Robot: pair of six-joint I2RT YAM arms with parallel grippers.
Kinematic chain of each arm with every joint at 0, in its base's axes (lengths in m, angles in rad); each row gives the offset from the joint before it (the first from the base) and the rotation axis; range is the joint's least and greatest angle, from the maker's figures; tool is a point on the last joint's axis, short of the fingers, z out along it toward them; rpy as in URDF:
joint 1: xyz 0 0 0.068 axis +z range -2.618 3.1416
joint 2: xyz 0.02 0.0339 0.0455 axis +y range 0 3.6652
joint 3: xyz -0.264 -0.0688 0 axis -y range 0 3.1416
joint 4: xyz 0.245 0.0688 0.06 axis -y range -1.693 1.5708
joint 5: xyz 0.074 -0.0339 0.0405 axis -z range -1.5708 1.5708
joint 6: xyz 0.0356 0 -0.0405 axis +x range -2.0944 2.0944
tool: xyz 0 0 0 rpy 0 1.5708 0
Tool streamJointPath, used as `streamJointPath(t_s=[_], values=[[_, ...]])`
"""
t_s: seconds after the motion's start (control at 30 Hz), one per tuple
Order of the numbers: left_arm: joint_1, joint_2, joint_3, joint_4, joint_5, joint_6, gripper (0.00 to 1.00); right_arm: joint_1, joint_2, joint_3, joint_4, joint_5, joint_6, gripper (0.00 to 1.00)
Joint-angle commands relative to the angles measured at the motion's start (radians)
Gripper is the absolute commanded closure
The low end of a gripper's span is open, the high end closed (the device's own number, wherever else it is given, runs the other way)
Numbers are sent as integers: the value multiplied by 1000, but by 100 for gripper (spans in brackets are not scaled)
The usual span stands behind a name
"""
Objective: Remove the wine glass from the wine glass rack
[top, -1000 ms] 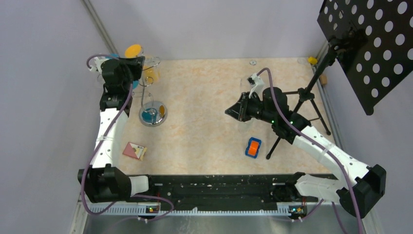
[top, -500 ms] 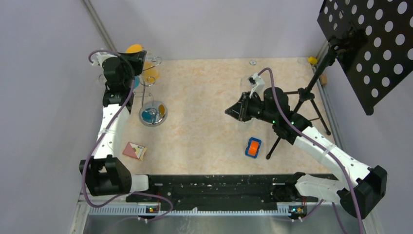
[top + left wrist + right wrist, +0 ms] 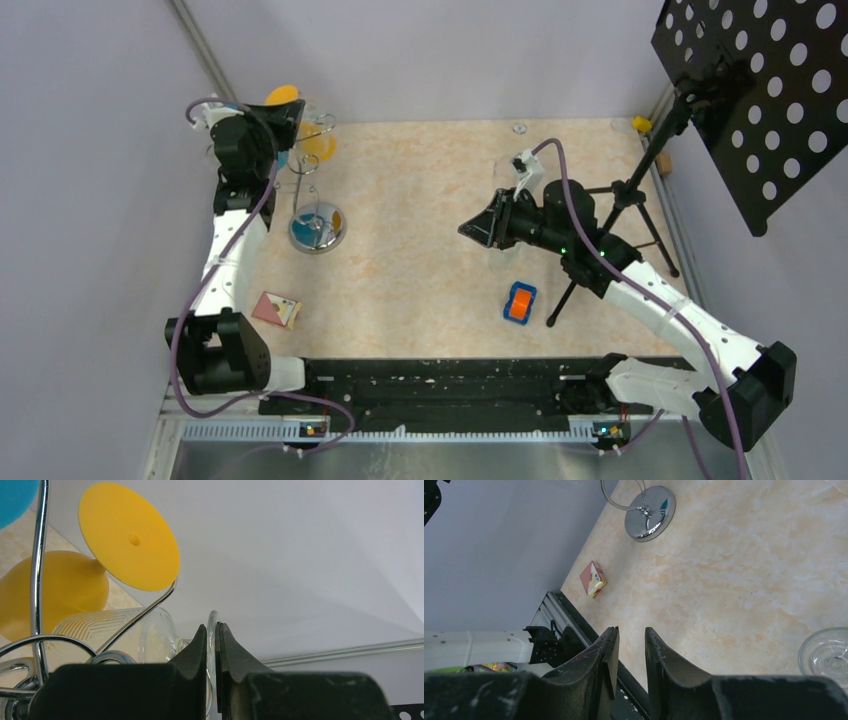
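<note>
The wine glass rack (image 3: 318,228) is a silver wire stand with a round chrome base at the back left; its base also shows in the right wrist view (image 3: 650,514). A clear wine glass (image 3: 120,632) lies sideways among the rack's wire arms (image 3: 37,580). My left gripper (image 3: 211,628) is shut on the thin edge of its foot, high at the rack's top (image 3: 285,115). A yellow glass (image 3: 130,535) and a blue one (image 3: 15,495) hang beside it. My right gripper (image 3: 631,631) hovers mid-table (image 3: 478,228), open, with nothing between its fingers.
Another clear glass foot (image 3: 826,655) stands on the table just under the right arm. An orange and blue block (image 3: 519,302) and a small box (image 3: 275,310) lie toward the front. A black tripod (image 3: 620,200) with a perforated panel (image 3: 760,90) fills the right side.
My left gripper has moved back and right at the rack's top, still on the glass foot, and the rack's base has shifted slightly. The right gripper's fingers have parted.
</note>
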Motion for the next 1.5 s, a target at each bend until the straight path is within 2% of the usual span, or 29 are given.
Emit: streamJointPath(t_s=[0.0,0.3,0.4,0.73,1.07,1.13,1.2,1.27,1.47], values=[[-15,-64,-13,118,-61,-101,100,-5,-29,-3,64,-14,11,72],[-80,-106,12,-3,-354,-89,100,-4,-19,3,70,-19,18,71],[-128,-75,56,-18,-410,-83,100,-5,-21,6,64,-18,16,71],[-189,12,182,-101,-570,-20,100,-5,-50,7,26,6,-3,70],[-194,81,202,-46,-446,7,100,-5,-57,8,21,8,-8,66],[-194,86,198,-21,-407,0,100,-5,-59,6,22,6,-9,62],[-198,107,203,23,-342,9,100,-5,-67,-4,38,6,-9,50],[-204,135,220,66,-267,18,100,-5,-77,-18,61,5,-5,44],[-220,166,243,83,-164,19,100,-5,-94,-24,73,4,3,40]])
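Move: The left hand already pinches the clear wine glass by its foot, the bowl hanging some 6 cm below and about 1 cm ahead. The yellow glass's foot is about 3 cm ahead, 5 cm left and 4 cm lower; the blue one is level ahead, roughly 12 cm left and 6 cm lower. The rack's base lies about 10 cm back, 1 cm left, 34 cm down. From the right hand, the clear glass is some 22 cm ahead, 30 cm left, slightly higher. Still pinching the foot, the left hand swings counter-clockwise, then mostly back, going 5 cm forward, then 4 cm right. ##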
